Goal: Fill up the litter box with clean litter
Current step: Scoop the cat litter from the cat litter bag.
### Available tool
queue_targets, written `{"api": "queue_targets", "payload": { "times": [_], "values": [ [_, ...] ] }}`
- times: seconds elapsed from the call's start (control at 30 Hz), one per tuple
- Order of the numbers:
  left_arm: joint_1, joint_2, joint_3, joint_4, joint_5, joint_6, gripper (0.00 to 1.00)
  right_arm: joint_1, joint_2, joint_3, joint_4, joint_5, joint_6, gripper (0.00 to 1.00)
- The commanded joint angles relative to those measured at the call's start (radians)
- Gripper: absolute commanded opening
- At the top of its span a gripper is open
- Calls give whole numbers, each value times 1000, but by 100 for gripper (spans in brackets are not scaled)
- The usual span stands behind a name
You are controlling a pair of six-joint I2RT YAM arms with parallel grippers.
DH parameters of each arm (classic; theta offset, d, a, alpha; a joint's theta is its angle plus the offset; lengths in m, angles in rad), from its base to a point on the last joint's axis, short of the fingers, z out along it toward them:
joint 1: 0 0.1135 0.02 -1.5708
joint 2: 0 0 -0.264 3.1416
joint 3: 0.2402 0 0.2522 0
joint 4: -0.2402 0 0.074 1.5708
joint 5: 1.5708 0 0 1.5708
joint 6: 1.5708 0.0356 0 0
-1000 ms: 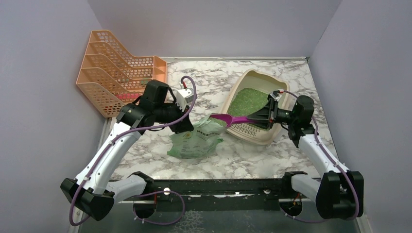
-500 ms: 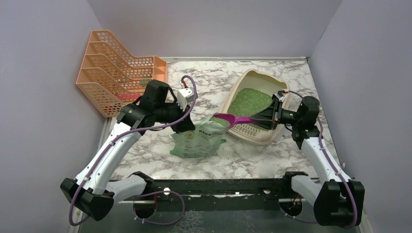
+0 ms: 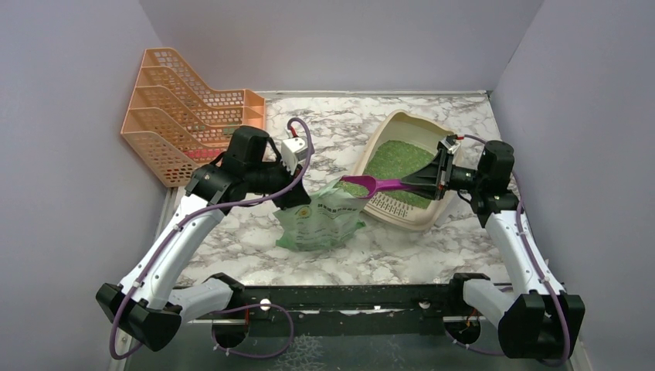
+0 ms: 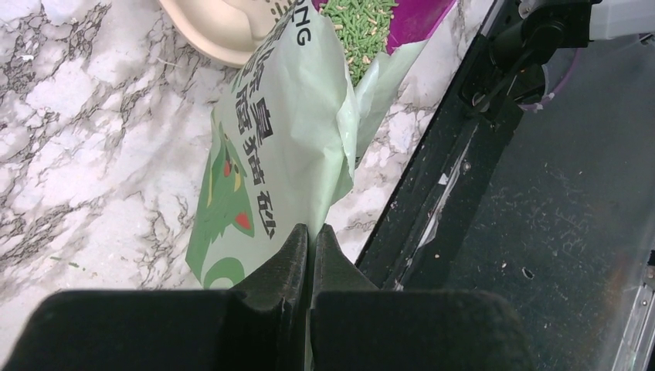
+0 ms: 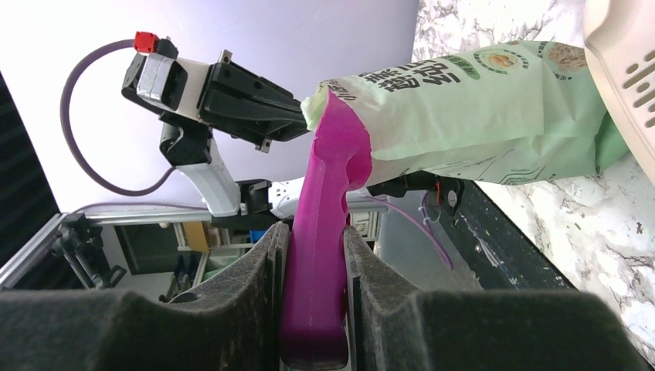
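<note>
The beige litter box [image 3: 408, 219] lies at the back right and holds a layer of green litter [image 3: 398, 158]. A pale green printed bag [image 3: 320, 224] stands just left of it, and my left gripper [image 3: 298, 199] is shut on its top edge. In the left wrist view the fingers [image 4: 311, 230] pinch the bag [image 4: 270, 154] flat. My right gripper [image 5: 314, 229] is shut on the handle of a magenta scoop [image 5: 336, 147]. The scoop's bowl [image 3: 357, 185] carries green granules [image 4: 359, 27] at the bag's mouth, by the box's slotted end.
An orange mesh file rack [image 3: 185, 112] stands at the back left against the wall. Grey walls close in three sides. A black base rail [image 3: 347, 297] runs along the near edge between the arm mounts.
My right arm has risen slightly, keeping the loaded scoop at the bag's mouth. The bag has shifted slightly right; the left grip is unchanged.
</note>
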Motion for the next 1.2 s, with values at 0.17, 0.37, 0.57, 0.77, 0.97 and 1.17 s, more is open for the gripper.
{"api": "queue_targets", "payload": {
  "times": [0.17, 0.37, 0.57, 0.77, 0.97, 1.17],
  "values": [
    [12, -26, 118, -25, -127, -9, 0, -22, -16, -4, 80, 41, 64, 1],
    [12, -16, 132, -44, -113, 13, 0, -22, 1, -14, 150, 25, 113, 1],
    [12, 1, 98, -42, -12, 35, 35, -23, 5, 46, -31, 28, -16, 1],
    [12, 9, 59, -42, 35, 68, 55, -23, -9, 49, -32, 46, -1, 1],
    [12, 34, 22, -40, 40, 100, 58, -28, -16, 56, -45, 48, 5, 1],
    [10, 70, -7, -36, -47, 113, 52, -51, -31, 79, -78, 36, -4, 1]
  ]
}}
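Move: The left hand pinches the edge of the cat litter bag; the bag's mouth opens about 8 cm to its right and 2 cm ahead, nearly level. The loaded scoop bowl sits in that mouth, some 13 cm right and 3 cm ahead of the left hand. From the right hand, holding the scoop, the mouth lies roughly 16 cm left and 1 cm back, 2 cm lower; the litter box is about 7 cm right, 8 cm ahead and 22 cm below. Still pinching the bag's edge, the left hand draws it up about 3 cm and slightly forward, then spreads its fingers to over half open to let go and sinks some 4 to 5 cm, the open fingers straddling the edge lower down. The right hand keeps its grip on the scoop at the bag's mouth, edging only about 1 cm forward and a little right. ##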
